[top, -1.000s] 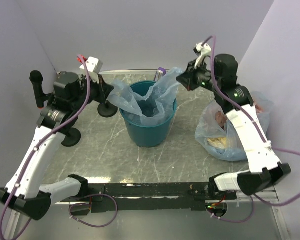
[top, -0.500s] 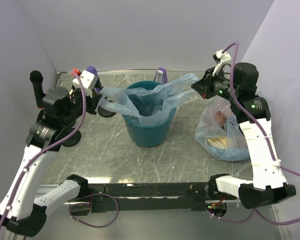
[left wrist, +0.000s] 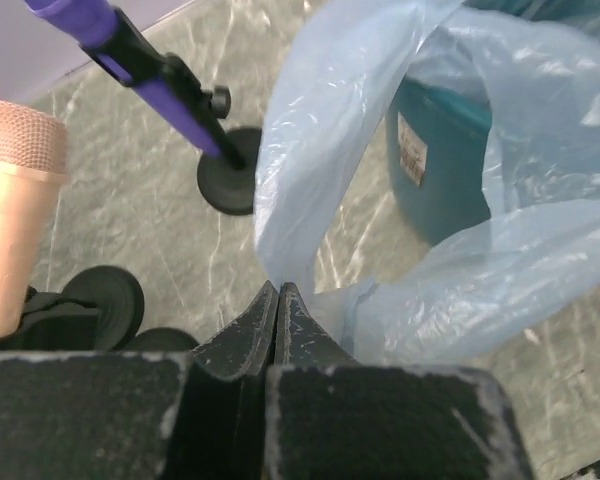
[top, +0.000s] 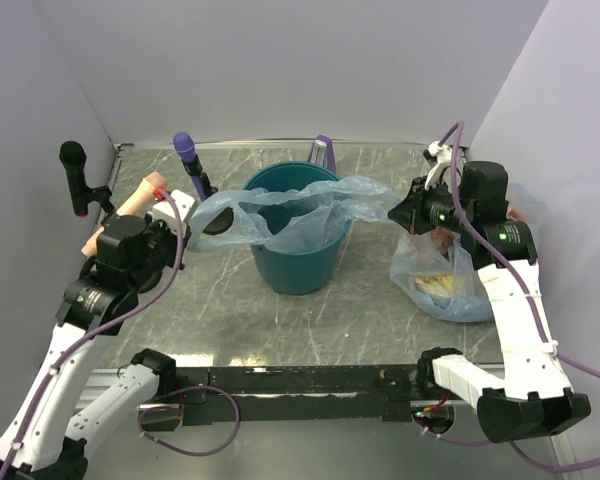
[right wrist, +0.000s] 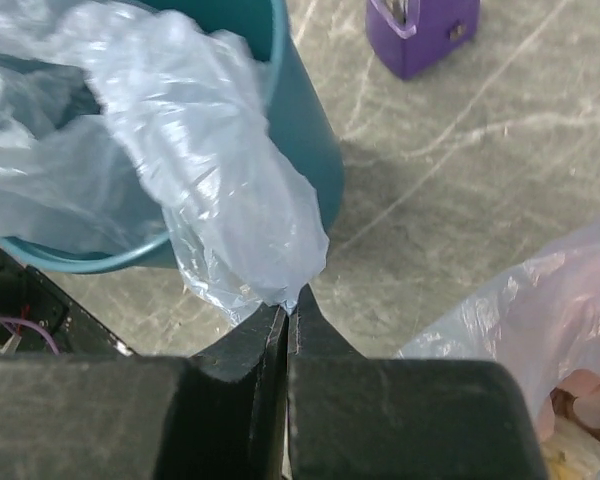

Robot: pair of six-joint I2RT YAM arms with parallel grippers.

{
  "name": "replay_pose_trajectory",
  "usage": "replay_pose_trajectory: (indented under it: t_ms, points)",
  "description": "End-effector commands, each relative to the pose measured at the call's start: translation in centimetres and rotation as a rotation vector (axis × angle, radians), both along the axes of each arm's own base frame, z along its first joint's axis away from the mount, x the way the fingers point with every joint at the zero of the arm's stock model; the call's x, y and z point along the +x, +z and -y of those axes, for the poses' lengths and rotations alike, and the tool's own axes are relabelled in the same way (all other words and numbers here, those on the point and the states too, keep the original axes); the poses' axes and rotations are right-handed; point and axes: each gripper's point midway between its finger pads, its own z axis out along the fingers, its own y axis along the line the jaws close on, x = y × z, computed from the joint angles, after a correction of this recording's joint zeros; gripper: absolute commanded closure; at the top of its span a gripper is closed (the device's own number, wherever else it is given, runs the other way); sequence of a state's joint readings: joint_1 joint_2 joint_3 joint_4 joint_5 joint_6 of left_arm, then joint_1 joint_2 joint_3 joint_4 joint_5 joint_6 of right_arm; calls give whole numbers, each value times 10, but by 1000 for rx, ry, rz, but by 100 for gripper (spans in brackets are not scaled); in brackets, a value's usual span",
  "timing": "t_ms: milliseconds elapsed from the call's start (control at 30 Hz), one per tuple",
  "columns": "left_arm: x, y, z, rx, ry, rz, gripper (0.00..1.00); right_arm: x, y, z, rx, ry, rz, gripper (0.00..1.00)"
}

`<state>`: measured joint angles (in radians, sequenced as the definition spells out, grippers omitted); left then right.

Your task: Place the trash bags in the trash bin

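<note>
The pale-blue trash bag [top: 295,215] is stretched across the mouth of the teal trash bin [top: 298,262], its middle sagging inside. My left gripper [top: 192,214] is shut on the bag's left edge [left wrist: 310,180], left of the bin's rim [left wrist: 450,110]. My right gripper [top: 398,213] is shut on the bag's right edge [right wrist: 230,200], right of the bin [right wrist: 300,120]. Both edges are held outside the rim, higher than its top.
A clear bag [top: 450,270] stuffed with yellow and pink items lies under my right arm. A purple-topped stand [top: 187,155], a black microphone stand [top: 75,175] and a pink microphone [top: 130,205] stand at the left. A purple block [top: 323,148] sits behind the bin.
Both grippers have moved outward and down, pulling the bag's edges apart and lowering them toward the bin's rim. The bag now spreads flatter across the bin.
</note>
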<state>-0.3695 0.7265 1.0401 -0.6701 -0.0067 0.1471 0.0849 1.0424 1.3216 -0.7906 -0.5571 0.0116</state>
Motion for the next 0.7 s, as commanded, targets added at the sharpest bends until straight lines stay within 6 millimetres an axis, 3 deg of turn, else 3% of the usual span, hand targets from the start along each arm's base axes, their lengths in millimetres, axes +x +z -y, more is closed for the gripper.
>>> replay_pose_trajectory:
  t_ms: [0, 33, 67, 133, 200, 233, 300, 400, 467, 567, 667]
  points:
    - [10, 11, 3, 24, -22, 39, 97, 8, -8, 5, -31, -6, -21, 100]
    - [10, 19, 5, 25, -36, 45, 85, 6, 1, 5, -39, 8, 3, 94]
    - [7, 29, 6, 29, -51, 51, 69, 2, 14, 5, -56, 30, 53, 79]
    - [-1, 58, 4, 34, -68, 92, 34, -7, 38, 10, -116, 53, 151, 59]
    - [-14, 90, 0, 48, -88, 135, 20, -18, 59, 18, -180, 56, 240, 48]
    - [-24, 114, -3, 45, -100, 177, 17, -24, 68, 20, -205, 67, 286, 45]
    - [-37, 131, 2, 59, -168, 210, 17, -40, 82, 16, -232, 128, 380, 38]
    - [-46, 139, 32, 16, -347, 225, 16, -61, 88, -4, -219, 290, 499, 25]
    - [-39, 140, 55, -40, -441, 191, 16, -63, 88, -12, -229, 358, 535, 21]
    - [-28, 139, 83, -58, -576, 169, 7, -60, 91, -25, -295, 464, 623, 20]
    - [-11, 136, 113, -24, -694, 175, 5, -46, 91, -41, -365, 560, 703, 20]
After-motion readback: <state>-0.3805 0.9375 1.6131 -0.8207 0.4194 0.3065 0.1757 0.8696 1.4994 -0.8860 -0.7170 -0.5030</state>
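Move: Each hand already pinches an end of the empty trash bag stretched across the trash bin. The bin's middle is about 22 cm right, 11 ahead and 18 below the left hand, and 18 left, 7 ahead and 19 below the right. From the left hand, the purple microphone stands roughly 20 cm ahead and 2 right, 15 lower. The filled bag lies some 15 cm right, 7 ahead and 26 below the right hand. Both hands open, freeing the trash bag; left rises some 16 cm, right rises about 10 while drawing back. ##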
